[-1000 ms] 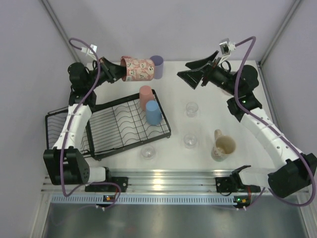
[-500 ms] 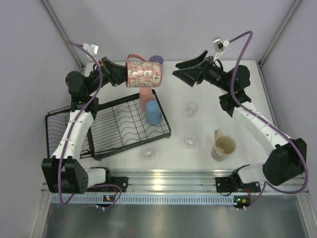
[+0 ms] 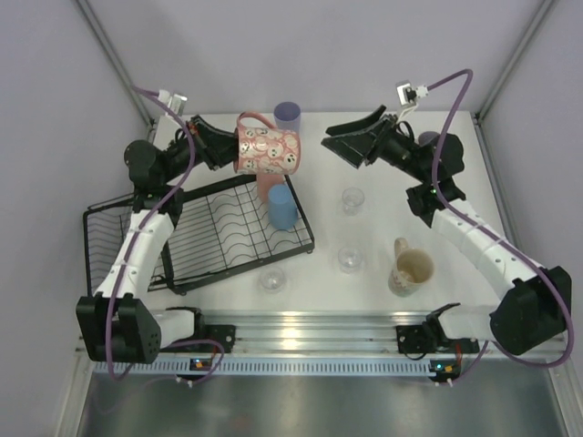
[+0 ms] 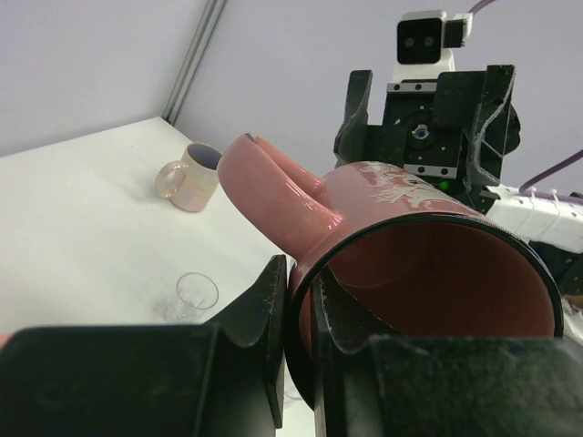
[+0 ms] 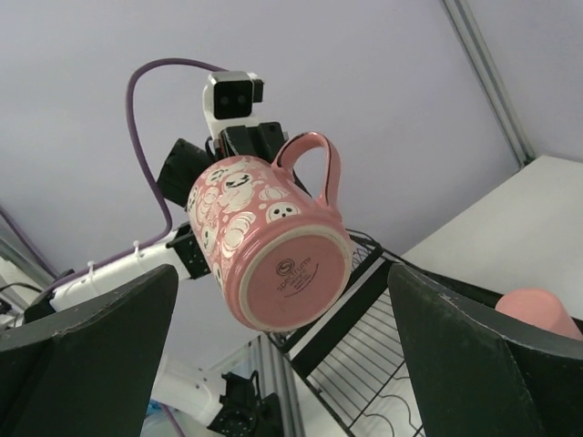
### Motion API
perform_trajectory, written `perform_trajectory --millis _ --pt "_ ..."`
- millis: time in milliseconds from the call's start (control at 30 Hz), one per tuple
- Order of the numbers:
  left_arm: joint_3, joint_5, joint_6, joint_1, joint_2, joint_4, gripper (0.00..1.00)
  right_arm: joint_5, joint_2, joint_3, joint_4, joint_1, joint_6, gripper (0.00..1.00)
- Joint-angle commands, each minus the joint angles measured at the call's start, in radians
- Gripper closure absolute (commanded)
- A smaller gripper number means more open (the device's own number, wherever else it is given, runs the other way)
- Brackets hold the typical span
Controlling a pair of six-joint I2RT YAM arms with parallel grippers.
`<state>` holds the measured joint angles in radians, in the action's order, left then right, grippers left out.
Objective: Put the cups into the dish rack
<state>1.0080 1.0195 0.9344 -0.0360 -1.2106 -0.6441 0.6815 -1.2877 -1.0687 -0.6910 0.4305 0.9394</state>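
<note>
My left gripper [image 3: 230, 150] is shut on the rim of a pink patterned mug [image 3: 270, 151], one finger inside and one outside. The mug hangs on its side above the far edge of the black wire dish rack [image 3: 205, 238], handle up. In the left wrist view the fingers [image 4: 273, 300] pinch the mug's [image 4: 410, 264] dark rim. My right gripper [image 3: 334, 150] stands open just right of the mug, facing its base [image 5: 284, 273]. A blue cup [image 3: 282, 207] stands in the rack, and a salmon cup [image 3: 266, 179] is half hidden under the mug.
A lavender cup [image 3: 287, 114] stands at the far edge. Clear glasses [image 3: 353, 199] [image 3: 350, 259] [image 3: 271, 279] are on the white table, one close to the rack's near corner. A cream mug [image 3: 410, 267] stands at the near right.
The left arm has carried the pink mug right and toward the rack, turning its handle upward; the lavender cup now shows fully. The right gripper has shifted slightly left, still open.
</note>
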Motion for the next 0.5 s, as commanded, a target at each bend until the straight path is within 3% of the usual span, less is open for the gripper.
perform_trajectory --millis 0,100,200,233,267,300,333,367,467 --pt "0.070 -0.009 -0.046 -0.025 0.039 -0.138 1.00 -0.005 0.044 -0.011 -0.050 0.030 0.001 0.01" --pt "0.121 0.026 -0.029 -0.033 -0.009 -0.088 1.00 -0.026 0.050 -0.097 0.138 0.030 -0.126 0.01" --pt "0.126 0.012 -0.066 -0.035 -0.015 0.025 1.00 -0.164 0.062 -0.224 0.498 0.037 -0.302 0.06" --pt "0.135 -0.048 -0.115 -0.036 -0.010 0.105 1.00 -0.219 0.064 -0.264 0.668 0.046 -0.391 0.07" --pt "0.170 -0.099 -0.238 -0.039 -0.006 0.302 1.00 -0.338 0.065 -0.327 0.753 0.068 -0.425 0.08" --pt "0.193 -0.154 -0.305 -0.056 -0.003 0.399 1.00 -0.397 0.067 -0.352 0.804 0.082 -0.450 0.10" --pt "0.222 -0.293 -0.363 -0.073 -0.004 0.485 1.00 -0.448 0.065 -0.372 0.876 0.099 -0.479 0.12" --pt "0.245 -0.352 -0.450 -0.093 -0.009 0.565 1.00 -0.535 0.067 -0.405 0.901 0.129 -0.494 0.18" --pt "0.311 -0.532 -0.479 -0.179 -0.036 0.705 1.00 -0.676 0.051 -0.445 0.950 0.209 -0.565 0.28"
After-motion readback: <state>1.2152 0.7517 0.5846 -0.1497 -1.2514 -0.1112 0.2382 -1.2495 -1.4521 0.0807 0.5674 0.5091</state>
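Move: The left hand holds the red mug by its rim; the right gripper waits open about 16 cm to its right, level fore and aft, 3 cm higher. Below, in the rack, stand the pink cup, some 10 cm ahead, and the blue cup, 2 cm ahead and 4 cm right, both about 32 cm down; the purple cup is roughly 31 cm ahead, 6 cm right. From the right hand the mug's middle lies about 12 cm left and 2 cm below. Still pinching the red mug's rim, the left hand first eases back about a centimetre, then swings out forward some 5 cm, sinking slightly as it turns counter-clockwise and its fingers dip nearly level. The right hand, touching nothing, rises about 3 cm and goes forward, turning some 25 degrees clockwise, levelling its fingers and partly closing them. ##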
